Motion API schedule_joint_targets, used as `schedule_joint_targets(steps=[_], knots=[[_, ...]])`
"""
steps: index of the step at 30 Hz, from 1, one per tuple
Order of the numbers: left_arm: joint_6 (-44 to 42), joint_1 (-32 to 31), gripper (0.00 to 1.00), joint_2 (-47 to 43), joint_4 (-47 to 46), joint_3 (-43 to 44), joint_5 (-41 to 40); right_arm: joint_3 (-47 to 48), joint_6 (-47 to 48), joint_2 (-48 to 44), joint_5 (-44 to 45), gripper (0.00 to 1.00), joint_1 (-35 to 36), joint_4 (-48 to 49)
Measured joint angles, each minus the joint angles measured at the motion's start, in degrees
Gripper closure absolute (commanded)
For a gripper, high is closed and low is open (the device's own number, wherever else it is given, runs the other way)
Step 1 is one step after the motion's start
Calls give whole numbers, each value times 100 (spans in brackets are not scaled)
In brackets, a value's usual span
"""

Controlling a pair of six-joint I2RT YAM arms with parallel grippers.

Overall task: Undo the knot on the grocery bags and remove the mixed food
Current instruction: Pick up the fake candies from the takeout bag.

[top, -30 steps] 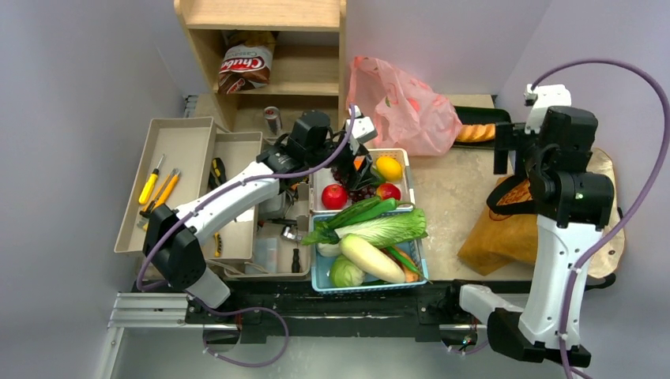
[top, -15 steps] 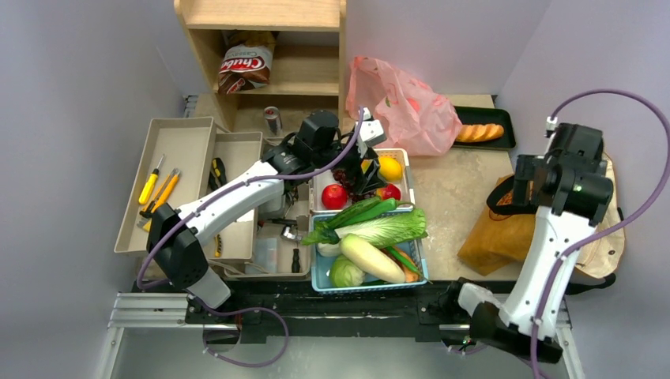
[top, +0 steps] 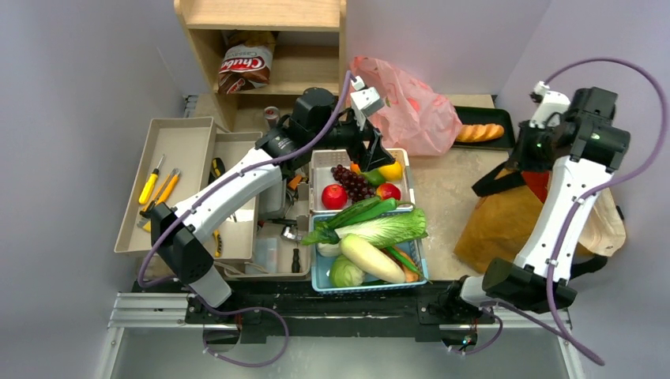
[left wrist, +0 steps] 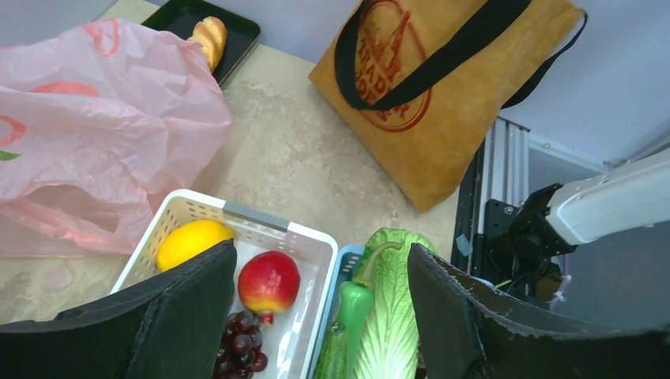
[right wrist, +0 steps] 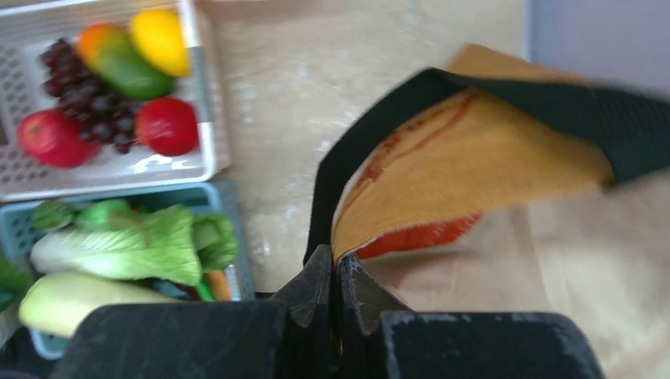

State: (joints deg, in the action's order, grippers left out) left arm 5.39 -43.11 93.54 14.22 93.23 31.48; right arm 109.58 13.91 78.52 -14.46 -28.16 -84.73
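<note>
My right gripper (right wrist: 337, 257) is shut on the top rim of the brown paper grocery bag (right wrist: 466, 158), holding that edge up; something red shows inside. The same bag (top: 506, 225) lies at the table's right. My left gripper (left wrist: 316, 316) hangs open and empty above the white basket (top: 320, 158), which holds apples (left wrist: 269, 280), grapes (top: 351, 181) and an orange (left wrist: 190, 241). The pink plastic bag (top: 403, 103) sits behind it; I cannot make out its knot. The blue basket (top: 316, 272) holds napa cabbage (top: 391, 227), daikon (top: 371, 259) and cucumber (top: 367, 212).
Beige tool trays (top: 166, 181) stand at the left. A wooden shelf (top: 261, 16) at the back holds a Chubs bag (top: 245, 67). A black tray with bread (top: 478, 130) is at the back right. The brown bag's beige inside shows.
My right gripper has gone from open to shut on the brown bag's rim. My left gripper has risen away from the grapes in the white basket.
</note>
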Motion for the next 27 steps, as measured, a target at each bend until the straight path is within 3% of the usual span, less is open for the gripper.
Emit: schedule_joint_targets(steps=[5,9,11,14,15,21,27], knots=[[415,-9,24,85,-9,210,83,-280,-87,52,-647,99,1134,291],[997,15,25,350,-133,546,101,-435,-168,157,-872,89,1805,555],[1335,42,26,490,-271,640,116,-468,-269,264,-1016,77,2057,774],[1703,68,25,623,-514,627,164,-476,-435,452,-1244,45,2356,1108],[1781,72,25,649,-564,619,168,-472,-479,529,-1375,39,2441,1231],[1836,17,23,758,-828,608,118,-208,-494,896,-1818,31,2590,1408],[1530,-470,22,1239,-844,1106,-337,-391,-516,437,-1821,30,2586,1554]])
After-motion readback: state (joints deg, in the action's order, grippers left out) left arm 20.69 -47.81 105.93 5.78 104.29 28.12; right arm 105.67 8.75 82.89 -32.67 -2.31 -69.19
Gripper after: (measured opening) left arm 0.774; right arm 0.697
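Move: The right hand already pinches the takeout bag's rim by its strap; the bare counter to which it pulls this lies some 17 cm left, 8 ahead and 25 below. The fake candies are about 7 cm right, 2 back and 10 below; the bread, 18 ahead, 2 left and 25 below. From the open left hand, the bag's strap is roughly 26 cm right, 4 back and 5 below, the white basket 2 ahead, 4 left and 25 below. Keeping its pinch on the rim at first, the right hand hauls the takeout bag's mouth quickly left and forward towards the white basket's side, about 17 cm left and 8 forward while turning some 35 degrees counter-clockwise, and over the later part spreads its fingers and lets go of the rim. The left hand, fingers staying open, edges up a couple of centimetres and tips a little, then reaches on to the right towards the bag's strap and the right gripper, about 7 cm in all. ##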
